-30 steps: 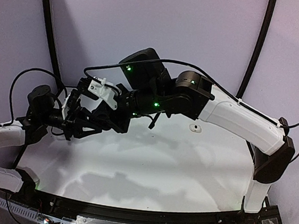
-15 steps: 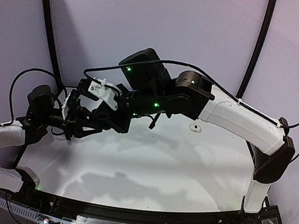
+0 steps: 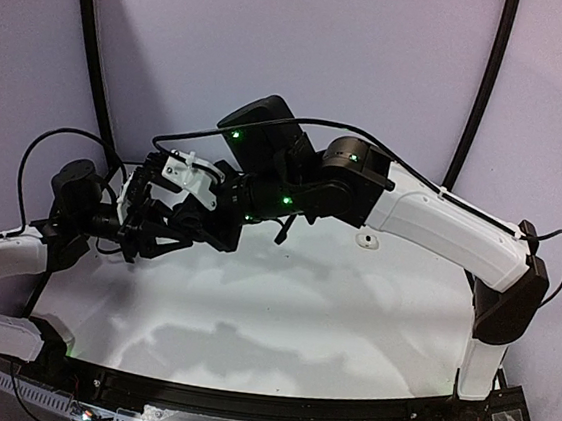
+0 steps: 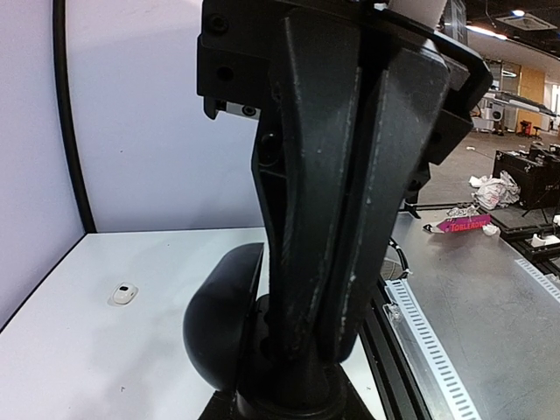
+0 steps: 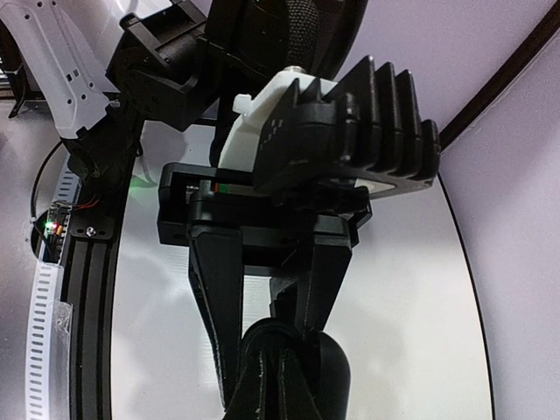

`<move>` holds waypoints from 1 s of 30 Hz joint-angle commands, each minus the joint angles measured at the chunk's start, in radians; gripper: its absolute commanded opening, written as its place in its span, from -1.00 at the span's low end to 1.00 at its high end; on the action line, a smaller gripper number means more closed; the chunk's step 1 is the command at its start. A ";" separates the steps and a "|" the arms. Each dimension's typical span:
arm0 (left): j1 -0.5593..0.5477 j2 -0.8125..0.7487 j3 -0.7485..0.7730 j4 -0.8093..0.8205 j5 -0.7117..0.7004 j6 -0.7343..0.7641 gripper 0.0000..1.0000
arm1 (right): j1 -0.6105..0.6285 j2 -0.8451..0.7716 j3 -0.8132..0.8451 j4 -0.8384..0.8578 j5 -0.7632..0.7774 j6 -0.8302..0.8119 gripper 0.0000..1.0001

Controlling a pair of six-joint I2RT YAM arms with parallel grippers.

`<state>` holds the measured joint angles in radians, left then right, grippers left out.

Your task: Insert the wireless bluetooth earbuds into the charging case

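Above the table's left side my left gripper point(image 3: 159, 226) is shut on a black charging case point(image 5: 331, 372). Its two fingers point(image 5: 213, 306) stand on either side of the case in the right wrist view. The case's rounded lid point(image 4: 220, 325) stands open. My right gripper point(image 5: 269, 346) is shut, and its tips press down into the case's body point(image 4: 289, 389). Whether anything sits between its tips is hidden. One small white earbud point(image 3: 364, 240) lies alone on the table, also seen in the left wrist view point(image 4: 124, 294). No black earbud shows.
The white table point(image 3: 280, 311) is bordered by a black rail at the near edge point(image 3: 261, 401) and lilac walls behind. Black cable loops hang over both arms, and the right arm's white forearm point(image 3: 451, 223) spans the back right.
The right arm has shifted slightly left and lower, towards the left gripper. The left arm and the case have held still, and both grippers stay shut.
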<state>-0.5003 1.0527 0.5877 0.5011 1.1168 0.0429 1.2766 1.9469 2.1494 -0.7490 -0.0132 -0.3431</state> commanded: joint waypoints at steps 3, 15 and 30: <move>-0.005 -0.016 0.008 0.054 -0.005 -0.035 -0.98 | 0.012 0.023 -0.001 0.019 0.036 0.013 -0.87; -0.004 -0.014 -0.011 0.081 0.002 -0.106 -0.98 | 0.011 -0.045 -0.034 0.072 0.057 0.041 -0.53; -0.005 -0.013 -0.019 0.061 -0.019 -0.106 -0.98 | -0.008 -0.230 -0.213 0.341 0.046 0.105 -0.34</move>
<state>-0.5007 1.0527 0.5861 0.5468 1.1019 -0.0605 1.2800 1.7756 2.0041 -0.5415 0.0189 -0.2859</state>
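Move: The right gripper, shut, already has its tips down in the open charging case; the middle of the case lies about 2 cm below its hand point and 1 cm to the left. The left gripper is holding the same case in the air, its middle roughly 2 cm to the right of that hand point, 1 cm farther forward and 1 cm higher. No other loose thing stands near either hand. Open the right gripper to about a third where it is, its tips in the charging case, hardly shifting the hand; then pull it up and clear, gathering speed, some 6 cm with about 2 cm to the right, tilting it roughly 10 degrees so the fingers come nearer level. Keep the left gripper's hold on the case nearly still, just tipping its wrist a few degrees. ##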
